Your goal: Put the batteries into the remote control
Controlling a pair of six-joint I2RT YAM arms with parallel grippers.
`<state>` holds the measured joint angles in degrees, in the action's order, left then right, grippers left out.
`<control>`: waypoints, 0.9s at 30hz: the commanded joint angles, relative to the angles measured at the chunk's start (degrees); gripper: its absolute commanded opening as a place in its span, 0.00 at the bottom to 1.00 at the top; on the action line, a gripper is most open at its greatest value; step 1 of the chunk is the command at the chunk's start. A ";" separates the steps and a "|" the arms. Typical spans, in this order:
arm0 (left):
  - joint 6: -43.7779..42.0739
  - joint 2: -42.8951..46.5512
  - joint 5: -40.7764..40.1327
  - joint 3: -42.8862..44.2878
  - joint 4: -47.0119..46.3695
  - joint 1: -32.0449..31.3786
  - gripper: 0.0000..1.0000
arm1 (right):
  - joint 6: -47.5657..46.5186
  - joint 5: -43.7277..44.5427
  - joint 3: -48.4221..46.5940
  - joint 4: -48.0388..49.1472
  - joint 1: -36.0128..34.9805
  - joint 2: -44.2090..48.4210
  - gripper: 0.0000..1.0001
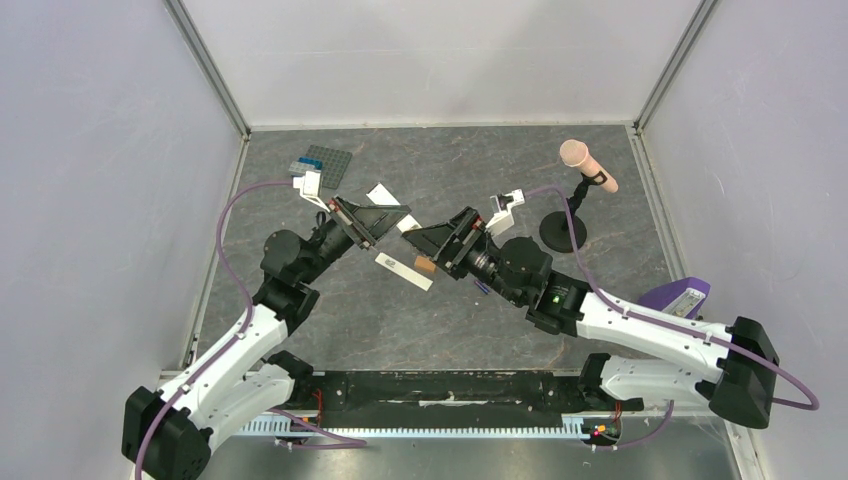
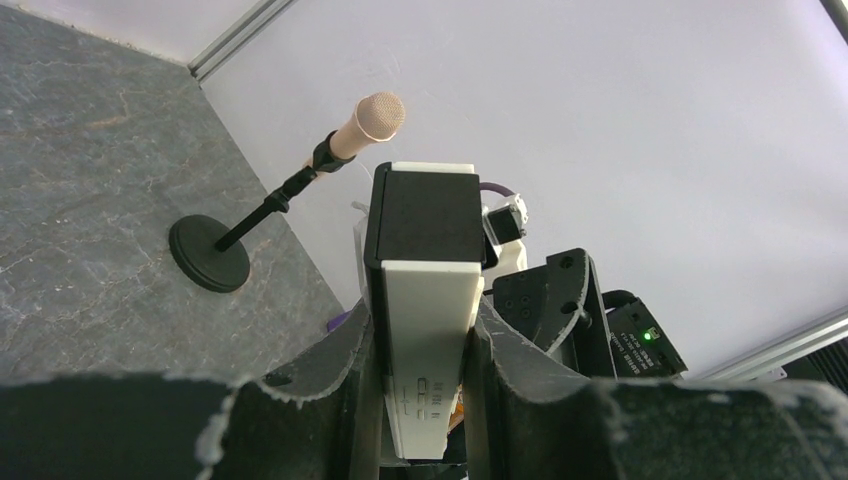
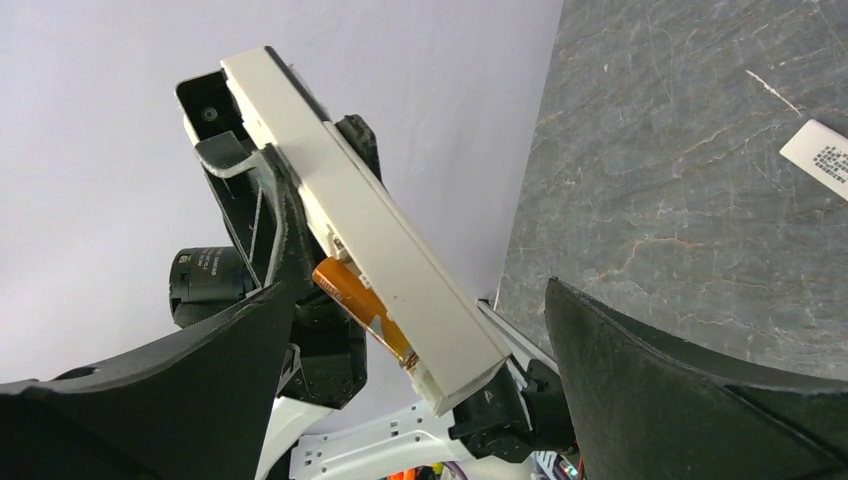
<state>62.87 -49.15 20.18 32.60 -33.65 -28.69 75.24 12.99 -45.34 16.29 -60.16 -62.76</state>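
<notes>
My left gripper [image 1: 378, 238] [image 2: 415, 325] is shut on the remote control [image 1: 402, 270] [image 2: 428, 330] [image 3: 370, 230], a cream-white bar held off the table. Its free end slants down toward my right gripper. An orange battery [image 1: 425, 265] [image 3: 362, 308] lies along the remote's recess side near that end; I cannot tell whether it is seated. My right gripper [image 1: 430, 252] [image 3: 418, 290] is open, its jaws standing wide on either side of the remote's end without touching it. A thin dark blue battery [image 1: 481, 286] lies on the table by my right wrist.
A microphone [image 1: 588, 155] [image 2: 372, 118] on a black stand is at the back right. A grey studded plate [image 1: 328, 160] with a blue brick lies at the back left. A white strip lies on the table. A purple object [image 1: 682, 296] is at the right edge.
</notes>
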 commanded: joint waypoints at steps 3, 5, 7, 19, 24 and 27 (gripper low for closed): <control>-3.40 0.55 2.05 -0.31 -5.59 -0.18 0.02 | 3.32 2.41 -0.31 3.53 0.04 0.12 0.98; -3.61 0.83 2.23 -0.62 -5.73 -0.14 0.02 | 3.43 2.78 0.08 3.74 0.04 0.40 0.98; -3.76 1.05 2.33 -0.88 -6.06 -0.16 0.02 | 3.48 2.80 0.08 3.83 0.13 0.44 0.98; -3.33 1.59 2.56 -1.41 -6.57 -0.16 0.02 | 5.88 1.59 1.33 2.78 1.10 0.34 0.75; -3.20 1.95 2.58 -1.58 -6.60 -0.20 0.02 | 5.49 0.13 0.81 2.49 1.45 -0.54 0.65; -2.92 1.95 2.33 -1.64 -6.55 -0.20 0.02 | 5.44 -0.58 1.02 2.19 1.54 -0.79 0.59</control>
<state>61.17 -48.36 21.63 30.55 -36.12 -28.69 80.34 12.91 -44.27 17.63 -59.00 -63.20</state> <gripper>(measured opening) 0.339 0.618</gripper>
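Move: Within the right hand's open jaws lies the orange battery, in the back end of the remote, about 1 cm back from the right hand and 1 cm above it. From the left hand, still gripping the remote's middle, the battery is some 6 cm back, 5 cm right and 2 cm lower. On the table roughly 22 cm below the right hand, the battery cover lies 2 cm ahead and 4 cm left; the orange block is 4 cm ahead, 2 cm right. Closing its wide-open fingers by about a third around the remote's battery end, the right hand all but stays in place, easing forward under 1 cm and turning slightly, so the upper finger comes down onto the orange battery. The left hand keeps its grip on the remote, tipping about 3 degrees as it drifts under 1 cm back. ##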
